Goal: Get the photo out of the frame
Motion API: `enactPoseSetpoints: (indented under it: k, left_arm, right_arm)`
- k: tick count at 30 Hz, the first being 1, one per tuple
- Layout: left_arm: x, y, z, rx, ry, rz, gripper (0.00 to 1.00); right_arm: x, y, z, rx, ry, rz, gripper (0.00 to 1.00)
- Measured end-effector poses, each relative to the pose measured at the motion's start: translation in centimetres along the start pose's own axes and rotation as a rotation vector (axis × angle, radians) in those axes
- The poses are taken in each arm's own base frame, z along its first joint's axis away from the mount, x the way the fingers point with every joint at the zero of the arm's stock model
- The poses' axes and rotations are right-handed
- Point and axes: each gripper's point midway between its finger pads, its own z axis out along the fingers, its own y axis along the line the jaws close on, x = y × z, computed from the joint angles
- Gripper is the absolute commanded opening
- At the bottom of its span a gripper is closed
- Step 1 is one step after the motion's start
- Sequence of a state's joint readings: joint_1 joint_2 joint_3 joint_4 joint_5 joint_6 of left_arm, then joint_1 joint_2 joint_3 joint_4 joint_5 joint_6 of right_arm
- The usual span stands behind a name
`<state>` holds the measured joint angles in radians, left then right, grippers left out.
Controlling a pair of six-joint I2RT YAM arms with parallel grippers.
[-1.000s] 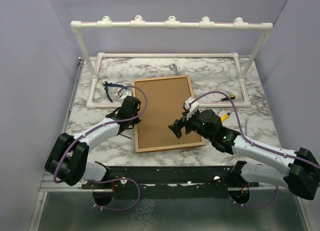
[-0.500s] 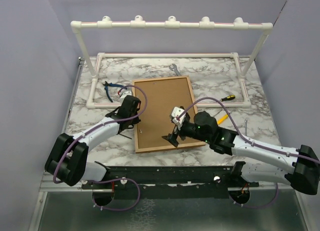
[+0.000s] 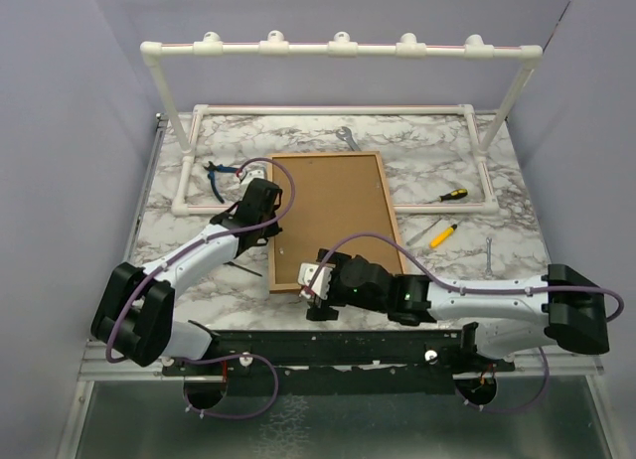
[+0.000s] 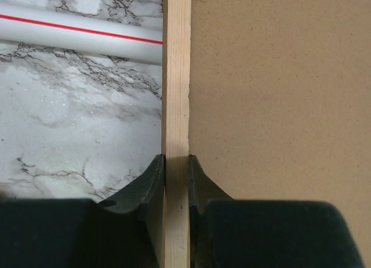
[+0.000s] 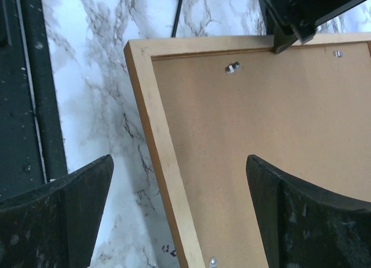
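Note:
The frame [image 3: 333, 206] lies face down on the marble table, its plain brown back up. My left gripper [image 3: 270, 230] is shut on its left wooden border [image 4: 177, 76], one finger on each side of the strip [image 4: 177, 159]. Over the frame's near left corner hovers my right gripper [image 3: 316, 292], open wide. Its fingers straddle the border and part of the back [image 5: 179, 163] without touching. Small metal tabs [image 5: 232, 67] hold the backing board [image 5: 261, 117] in place. The photo is hidden under that board.
A white pipe rack [image 3: 338, 50] spans the back of the table. Blue pliers [image 3: 221, 176] lie left of the frame, a wrench [image 3: 346, 136] behind it. To the right lie a screwdriver [image 3: 447, 195] and a yellow pen [image 3: 444, 234]. A black rail [image 5: 29, 105] runs along the near edge.
My right arm swung left and toward the near edge, from over the frame's right half to its near left corner. The frame turned slightly with my left gripper.

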<state>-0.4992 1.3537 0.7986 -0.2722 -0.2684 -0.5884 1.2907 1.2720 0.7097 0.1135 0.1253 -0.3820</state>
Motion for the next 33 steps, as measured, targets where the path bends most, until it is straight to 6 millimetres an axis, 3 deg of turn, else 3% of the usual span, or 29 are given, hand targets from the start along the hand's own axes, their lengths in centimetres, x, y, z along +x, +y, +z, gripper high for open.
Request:
enactPoseSetpoints:
  k: [9,22,33]
  left_arm:
    - [-1.2,-1.1,-0.1,0.022,-0.002,0.002,0.00]
    - [-1.4,-1.5,-0.4,0.034,0.010,0.004,0.00]
    - [-1.5,-1.6,-0.6,0.040,0.017,0.002,0.00]
  right_arm:
    - [3.1,2.0,2.3,0.006,0.136,-0.089,0.92]
    - [2.0,1.1,4.3,0.162,0.215,-0.206,0.79]
    - [2.4,0.6,4.0,0.217,0.252,-0.252,0.55]
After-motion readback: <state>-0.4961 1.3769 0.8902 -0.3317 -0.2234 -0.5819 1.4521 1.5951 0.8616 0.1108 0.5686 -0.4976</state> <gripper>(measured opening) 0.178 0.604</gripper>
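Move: The right hand, open, is aimed at the frame's near rail close to its left end, about 2 cm ahead, 4 cm to the left and 4 cm below. The near-left corner lies some 8 cm left and 2 cm ahead, a metal clip inside the left rail about 10 cm ahead and 6 cm left, and the screwdriver on the table roughly 7 cm ahead and 17 cm left. From the left hand, still pinching the left rail, that spot is about 12 cm back and 5 cm right. The right hand sinks about 4 cm towards the near rail, then eases some 2 cm left and a little forward, its left-pointing fingers dipping steeper as the wrist rolls and swings slightly clockwise, about 25 degrees in all, while the fingers narrow from wide open to a little over half around the rail without pinching it. Meanwhile the left hand keeps its pinch on the left rail and raises it about 2 cm, drifting roughly 1 cm to the right and 1 cm forward. ##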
